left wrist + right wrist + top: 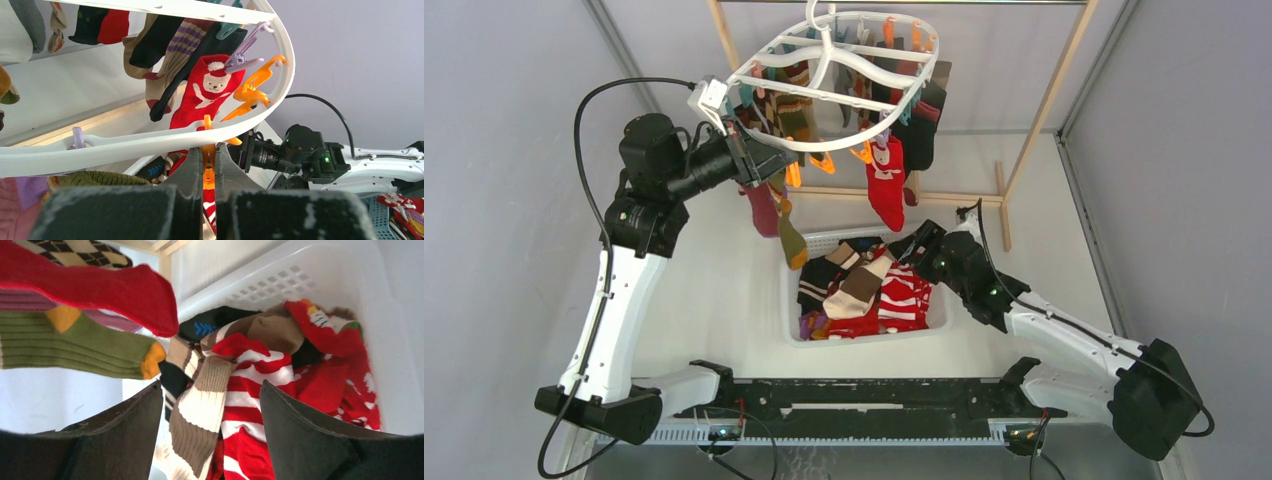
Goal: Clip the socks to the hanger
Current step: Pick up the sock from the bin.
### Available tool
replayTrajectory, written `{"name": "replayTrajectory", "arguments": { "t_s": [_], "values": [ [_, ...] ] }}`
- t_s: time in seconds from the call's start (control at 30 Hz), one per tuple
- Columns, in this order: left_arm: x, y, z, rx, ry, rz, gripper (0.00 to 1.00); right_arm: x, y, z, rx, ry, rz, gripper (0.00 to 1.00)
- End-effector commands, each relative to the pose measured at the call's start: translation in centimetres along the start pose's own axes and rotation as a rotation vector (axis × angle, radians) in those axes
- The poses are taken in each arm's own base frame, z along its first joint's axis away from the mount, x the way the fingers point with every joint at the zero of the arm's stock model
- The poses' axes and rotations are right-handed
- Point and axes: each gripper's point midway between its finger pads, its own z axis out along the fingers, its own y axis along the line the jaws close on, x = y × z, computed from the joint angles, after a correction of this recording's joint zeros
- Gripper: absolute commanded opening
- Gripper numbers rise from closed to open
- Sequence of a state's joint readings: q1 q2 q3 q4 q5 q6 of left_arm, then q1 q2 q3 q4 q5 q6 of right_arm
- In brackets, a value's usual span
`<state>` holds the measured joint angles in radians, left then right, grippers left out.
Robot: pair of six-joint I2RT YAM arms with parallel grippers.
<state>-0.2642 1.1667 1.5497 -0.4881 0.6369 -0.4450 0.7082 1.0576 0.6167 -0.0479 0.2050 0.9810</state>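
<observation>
The white oval hanger [824, 146] hangs at the back with several socks clipped to its rim [125, 146], among them a red Santa sock [886, 186] [207, 95]. My left gripper [776, 165] [209, 156] reaches up to the hanger's near rim and is shut on an orange clip [209, 172] hanging there. My right gripper [914, 245] [210, 386] is open just above the sock pile. A brown-and-cream striped sock [859, 285] [207, 407] and a red-and-white striped sock [255, 377] lie between its fingers, not pinched.
A white slotted basket [790, 300] [280, 280] mid-table holds the loose socks. A bare wooden frame [1046, 105] carries the hanger. A green sock with an orange toe [791, 240] [75, 347] and a maroon one dangle low over the basket's left side.
</observation>
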Motion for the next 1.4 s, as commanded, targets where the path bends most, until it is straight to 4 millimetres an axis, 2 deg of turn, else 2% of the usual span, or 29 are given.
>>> {"name": "replayTrajectory", "arguments": {
  "t_s": [0.0,0.27,0.5,0.77,1.1,1.2,1.27,1.33,1.37],
  "values": [
    [0.4,-1.1,-0.5,0.044,0.012,0.003,0.02,0.6,3.5,0.0,-0.23,0.096,0.089,0.78],
    [0.1,-1.3,-0.7,0.043,0.008,0.014,0.02,1.3,3.3,1.4,-0.286,0.162,0.143,0.74],
    [0.1,-1.2,-0.5,0.042,0.011,0.007,0.02,0.4,3.8,1.8,-0.31,0.128,0.154,0.61],
    [-0.1,-1.3,-0.5,0.043,0.009,0.007,0.02,0.2,3.2,2.5,-0.284,0.111,0.155,0.45],
    [-0.2,-1.4,-0.5,0.043,0.006,0.008,0.02,0.4,2.8,3.9,-0.178,0.114,0.1,0.48],
    [-0.2,-1.3,-0.5,0.04,0.008,0.009,0.02,-0.1,3.6,3.8,-0.185,0.085,0.077,0.37],
    [-0.1,-1.2,-0.5,0.038,0.01,0.009,0.02,-0.6,4.3,3.6,-0.198,0.06,0.057,0.22],
    [-0.1,-1.1,-0.5,0.036,0.01,0.011,0.02,-1.0,5.3,3.2,-0.213,0.047,0.031,0.01],
    [-0.1,-1.1,-0.5,0.035,0.009,0.012,0.02,-1.2,6.1,2.9,-0.229,0.043,0.014,0.0]
  ]
}}
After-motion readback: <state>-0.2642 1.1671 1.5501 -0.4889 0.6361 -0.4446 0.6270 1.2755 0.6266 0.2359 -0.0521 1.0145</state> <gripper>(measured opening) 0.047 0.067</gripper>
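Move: The fingers of the open right hand will next shut on the tan end of the brown-and-cream sock, about 3 cm ahead, 4 cm left and 2 cm below. The red-and-white striped sock lies about 8 cm back, 1 cm right and 5 cm below the hand; a red sock hangs roughly 4 cm ahead, 4 cm left and 17 cm above it. From the left hand, that tan end is level fore-and-aft, some 16 cm right and 31 cm below. The right hand eases about 4 cm left and 2.5 forward, then shuts, pinching the sock's tan end. ##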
